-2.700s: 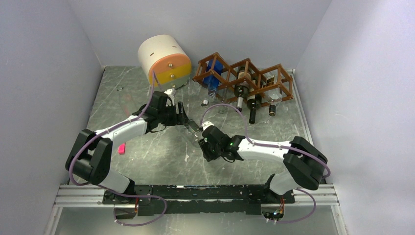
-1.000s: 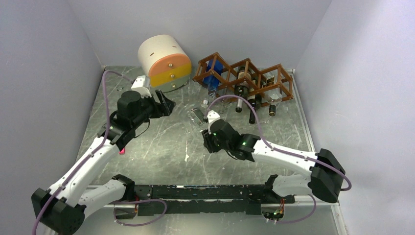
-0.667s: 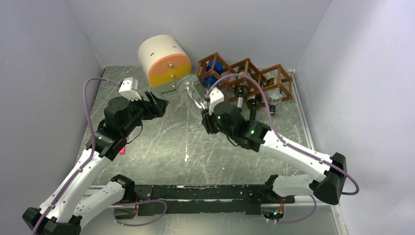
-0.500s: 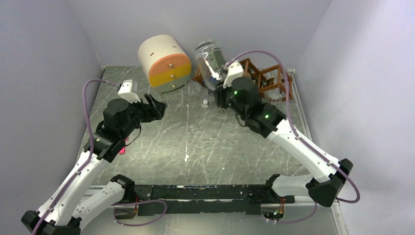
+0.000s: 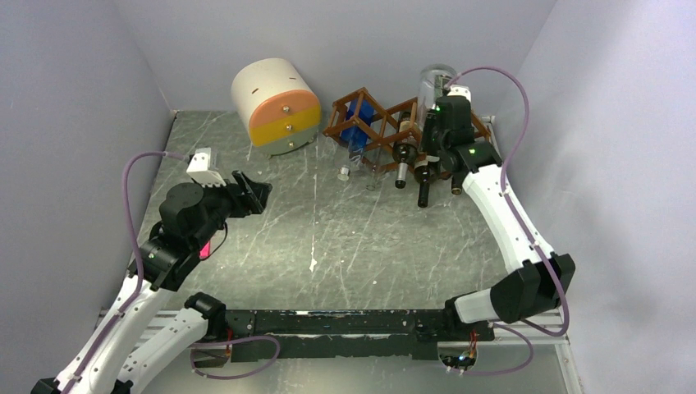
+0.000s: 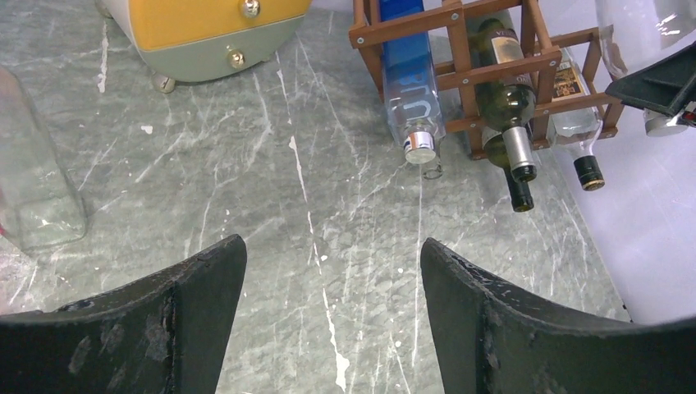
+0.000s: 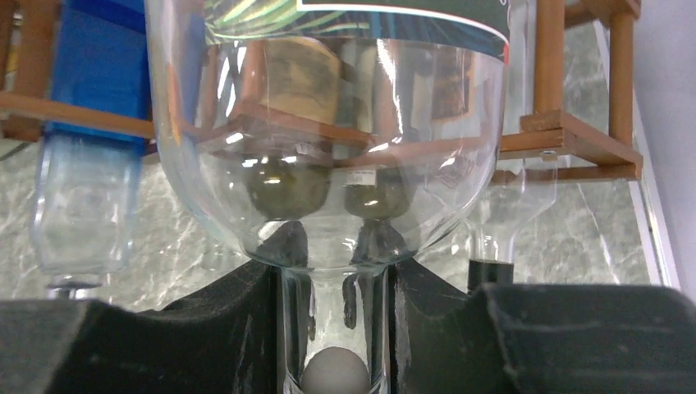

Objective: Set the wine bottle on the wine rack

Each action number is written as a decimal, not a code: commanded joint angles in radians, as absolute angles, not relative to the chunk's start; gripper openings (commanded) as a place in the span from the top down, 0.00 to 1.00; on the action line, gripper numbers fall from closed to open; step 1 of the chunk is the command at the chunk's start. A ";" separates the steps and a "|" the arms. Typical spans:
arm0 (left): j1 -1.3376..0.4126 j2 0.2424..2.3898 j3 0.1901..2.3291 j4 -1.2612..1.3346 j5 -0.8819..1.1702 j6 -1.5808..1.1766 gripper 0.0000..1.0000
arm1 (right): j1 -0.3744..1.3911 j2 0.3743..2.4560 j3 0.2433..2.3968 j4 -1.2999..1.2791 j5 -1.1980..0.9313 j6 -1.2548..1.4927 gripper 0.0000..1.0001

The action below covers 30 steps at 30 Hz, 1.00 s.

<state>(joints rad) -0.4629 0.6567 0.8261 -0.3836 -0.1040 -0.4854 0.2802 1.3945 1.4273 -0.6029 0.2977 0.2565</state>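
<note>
My right gripper (image 5: 441, 123) is shut on the neck of a clear glass wine bottle (image 5: 432, 89), held body-outward over the right half of the reddish-brown wine rack (image 5: 382, 130). In the right wrist view the neck sits pinched between the black fingers (image 7: 238, 328) of the right gripper (image 7: 332, 328). The wine bottle (image 7: 328, 164) fills that view, with the rack's slats (image 7: 574, 131) right behind it. My left gripper (image 5: 250, 193) stands open over the table's left side, far from the rack (image 6: 460, 75). Nothing lies between its fingers (image 6: 205, 304).
A blue bottle (image 6: 408, 82), a dark green one (image 6: 509, 107) and a clear one (image 6: 574, 123) lie in the rack's cells. The cream-and-orange drawer unit (image 5: 275, 103) stands left of the rack. A pink object (image 5: 205, 249) lies on the table.
The right arm has lifted the bottle off the table's middle and swung it back and right, up to the rack. The left arm has drawn back toward the left.
</note>
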 commanded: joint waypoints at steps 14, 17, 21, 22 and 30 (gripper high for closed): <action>-0.468 0.682 0.774 -0.360 0.022 -0.485 0.18 | 0.103 1.475 1.519 -0.513 0.096 0.308 1.00; -0.468 0.680 0.770 -0.356 0.030 -0.484 0.18 | 0.099 1.484 1.525 -0.546 0.096 0.296 1.00; -0.467 0.675 0.778 -0.358 0.006 -0.472 0.18 | 0.097 1.493 1.517 -0.571 0.107 0.268 0.93; -0.467 0.675 0.779 -0.361 0.001 -0.472 0.18 | 0.098 1.496 1.515 -0.574 0.110 0.265 0.89; -0.467 0.685 0.788 -0.375 0.011 -0.467 0.18 | 0.098 1.532 1.520 -0.561 0.101 0.261 0.76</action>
<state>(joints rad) -0.4633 0.6834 0.7765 -0.3828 -0.0097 -0.4850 0.1066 1.5333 1.4456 -0.7200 0.0772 0.2790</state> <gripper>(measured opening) 0.821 0.393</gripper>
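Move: The right hand holds the clear wine bottle by its neck, with its body ahead. The open spot on the wine rack lies about 6 cm ahead, 4 cm to the right and 14 cm below. On the rack, all some 17 cm down, are a dark bottle 4 cm left and 2 cm ahead, a black-capped bottle 8 cm right and level, and the blue bottle 16 cm left and 5 cm ahead. From the left hand the spot is roughly 20 cm ahead and 44 cm right. Still gripping the bottle's neck, the right hand sinks 7 cm towards the rack, edging right; the left sinks 3. ##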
